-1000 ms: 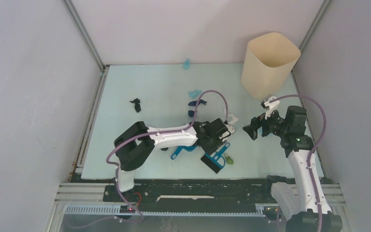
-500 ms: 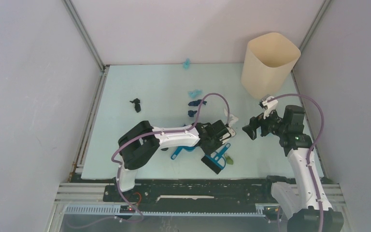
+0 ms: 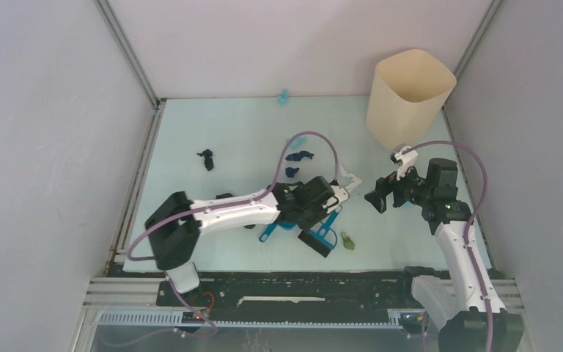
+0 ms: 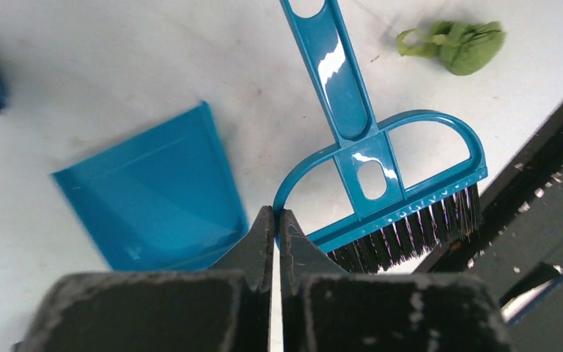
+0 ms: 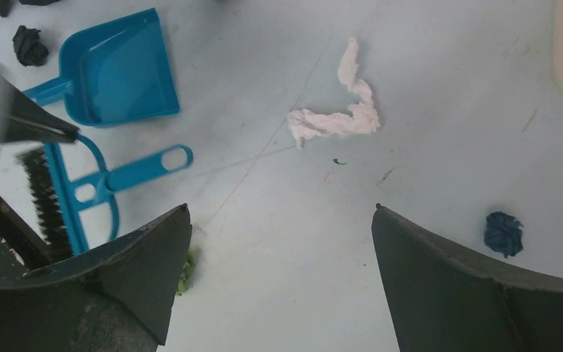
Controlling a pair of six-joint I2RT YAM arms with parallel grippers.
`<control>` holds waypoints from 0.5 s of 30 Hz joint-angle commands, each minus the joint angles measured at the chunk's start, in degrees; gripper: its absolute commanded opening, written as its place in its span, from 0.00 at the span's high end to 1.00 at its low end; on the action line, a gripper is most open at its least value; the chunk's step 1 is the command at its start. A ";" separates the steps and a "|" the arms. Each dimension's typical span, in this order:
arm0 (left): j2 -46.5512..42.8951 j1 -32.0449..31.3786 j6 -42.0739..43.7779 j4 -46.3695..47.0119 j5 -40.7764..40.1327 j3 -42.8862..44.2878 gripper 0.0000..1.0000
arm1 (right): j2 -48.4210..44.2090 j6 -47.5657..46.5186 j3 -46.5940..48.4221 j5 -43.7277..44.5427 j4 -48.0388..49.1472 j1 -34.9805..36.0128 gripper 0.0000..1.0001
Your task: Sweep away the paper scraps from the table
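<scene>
My left gripper (image 4: 277, 214) (image 3: 322, 218) is shut on the thin curved frame of the blue hand brush (image 4: 381, 183) (image 3: 322, 233), which is held above the table (image 3: 227, 132) near its front edge. Just left of it lies the blue dustpan (image 4: 154, 194) (image 5: 121, 70). A greenish paper scrap (image 4: 458, 45) (image 3: 347, 241) sits beside the brush. A white twisted scrap (image 5: 333, 117) (image 3: 350, 180) lies ahead of my right gripper (image 5: 282, 209) (image 3: 385, 192), which hovers open and empty. Dark scraps (image 3: 206, 157) (image 3: 291, 171) (image 5: 503, 233) are scattered further off.
The tall beige bin (image 3: 408, 95) stands at the back right corner. A light blue scrap (image 3: 284, 95) lies against the back wall. Metal rails border the table's left and front edges. The left arm's cable arcs over the middle scraps.
The left jaws closed onto the brush's frame. The left arm's elbow swung left and the brush shifted slightly left with it. The right gripper stayed open, barely moving.
</scene>
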 commanded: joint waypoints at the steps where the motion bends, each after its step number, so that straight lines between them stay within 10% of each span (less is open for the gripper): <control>1: -9.38 -0.58 5.76 -2.55 -2.66 0.70 1.00 | 1.21 0.76 0.56 -0.17 1.07 1.58 0.00; 15: -19.31 -6.69 16.80 11.99 -5.53 -13.54 1.00 | 3.28 7.41 1.32 -26.70 -2.37 1.99 0.04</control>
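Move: The left hand already holds the blue brush by its ring, some 7 cm above the table; the open right gripper hangs about 17 cm to its right, 8 cm farther out and 9 cm higher. Counted from the left hand, the dustpan lies 5 cm ahead and 8 cm left, the green scrap 4 cm back and 9 cm right. From the right hand, the brush is about 14 cm left, 8 cm back and 8 cm below, the white scrap 7 cm left and 4 cm ahead. Fingers still shut on the brush's ring, the left hand lifts it another 7 to 8 cm, then sinks about 3 cm while drawing back and a little left, turning clockwise so the handle swings towards the right hand. The right hand, fingers staying wide open, eases off late but speeding up, about 5 cm left and 3 cm back towards the brush, swinging its fingers left and levelling them without touching. ##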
